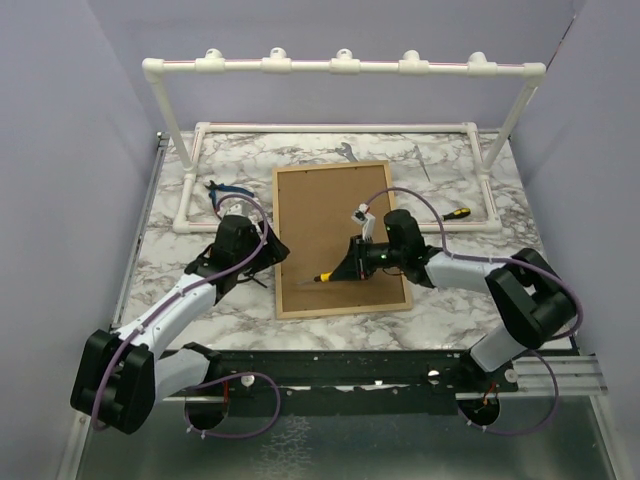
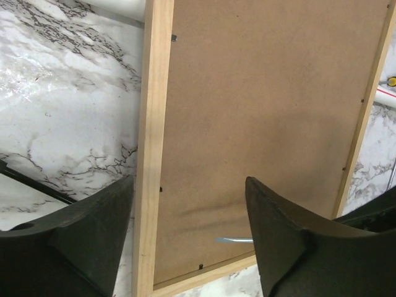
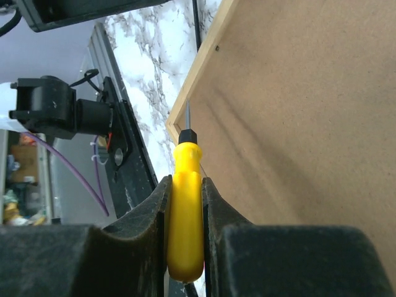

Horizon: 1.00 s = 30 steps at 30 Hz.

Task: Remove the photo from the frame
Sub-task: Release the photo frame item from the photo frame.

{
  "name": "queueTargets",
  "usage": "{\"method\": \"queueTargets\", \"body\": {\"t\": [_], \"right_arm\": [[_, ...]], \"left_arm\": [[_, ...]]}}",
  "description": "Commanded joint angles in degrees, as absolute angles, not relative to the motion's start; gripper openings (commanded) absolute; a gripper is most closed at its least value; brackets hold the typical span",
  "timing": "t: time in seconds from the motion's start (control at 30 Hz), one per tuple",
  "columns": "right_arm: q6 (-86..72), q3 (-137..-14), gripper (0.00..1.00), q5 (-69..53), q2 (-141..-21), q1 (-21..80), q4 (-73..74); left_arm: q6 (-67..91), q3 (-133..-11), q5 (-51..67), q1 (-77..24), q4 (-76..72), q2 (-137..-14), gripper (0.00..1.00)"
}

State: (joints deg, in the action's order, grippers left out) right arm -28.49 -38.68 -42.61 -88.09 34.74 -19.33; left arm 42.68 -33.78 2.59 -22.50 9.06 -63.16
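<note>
The frame (image 1: 320, 205) lies face down on the marble table, its brown fibreboard back (image 2: 266, 105) up inside light-wood edging. The photo is hidden under that back. My right gripper (image 1: 347, 270) is shut on a yellow-handled screwdriver (image 3: 185, 216), held low over the back (image 3: 309, 111). The screwdriver's blade (image 2: 232, 239) points toward the frame's near-left corner. My left gripper (image 2: 189, 185) is open and straddles the frame's left edging near that corner. One finger is over the marble and the other over the back, with nothing gripped.
A white PVC pipe rack (image 1: 340, 66) borders the far side and both flanks of the table. A second yellow-and-black screwdriver (image 1: 457, 212) lies right of the frame. A dark tool with blue grips (image 1: 225, 192) lies to the frame's left. The black mounting rail (image 1: 400, 365) runs along the near edge.
</note>
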Motion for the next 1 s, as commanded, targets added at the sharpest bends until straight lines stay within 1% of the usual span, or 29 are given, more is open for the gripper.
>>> {"method": "queueTargets", "body": {"t": [0.0, 0.03, 0.1, 0.33, 0.5, 0.57, 0.7, 0.87, 0.97], "right_arm": [[-35.3, -39.8, 0.01, -49.1, -94.8, 34.3, -29.4], [-36.3, -39.7, 0.01, -49.8, -96.0, 34.3, -31.8], [-38.5, -39.4, 0.01, -50.6, -98.2, 34.3, -37.0], [-40.3, -42.2, 0.01, -48.9, -103.4, 33.9, -38.3], [-43.5, -42.4, 0.01, -46.2, -105.5, 33.8, -40.4], [-44.3, -42.7, 0.01, -45.5, -106.7, 33.9, -40.3], [-46.5, -43.8, 0.01, -45.1, -109.5, 33.9, -40.5], [-49.2, -44.2, 0.01, -44.8, -111.3, 33.9, -42.8], [-49.3, -44.5, 0.01, -44.1, -111.3, 33.9, -42.1]], "left_arm": [[39.7, -31.9, 1.3, -22.2, 7.1, -63.5, 0.71], [39.8, -31.4, 1.4, -22.2, 7.2, -63.4, 0.7], [40.3, -30.3, 1.6, -22.2, 7.2, -62.9, 0.65], [41.9, -26.5, 0.9, -22.2, 7.2, -60.4, 0.47], [42.2, -24.3, -0.3, -22.1, 8.0, -56.5, 0.43], [42.6, -23.5, -1.6, -22.1, 8.8, -55.6, 0.38], [43.2, -22.0, -1.1, -22.0, 8.6, -55.1, 0.31], [43.7, -20.3, 0.0, -21.9, 4.8, -55.4, 0.27], [43.3, -20.2, 1.9, -21.8, 2.6, -56.1, 0.27]]}}
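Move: The yellow screwdriver is already in my right hand. The small metal tab inside the photo frame's left rail lies about 13 cm to that hand's left, 5 ahead and 8 below; the frame's near left corner is some 14 left and 6 back. For my left hand, the stretch of left rail it heads for is about 5 cm back, 1 left and 8 down; the tab is almost straight beneath, and the orange screwdriver lies 9 left and 2 back. I keep my grip on the yellow screwdriver and sink my right hand about 4.5 cm while easing it left and forward, rolling it some 15 degrees, to bring the blade to the tab by the left rail. Meanwhile I lower my left hand about 5 cm, back and a little left, towards the rail, closing its wide-open fingers most of the way on nothing. ##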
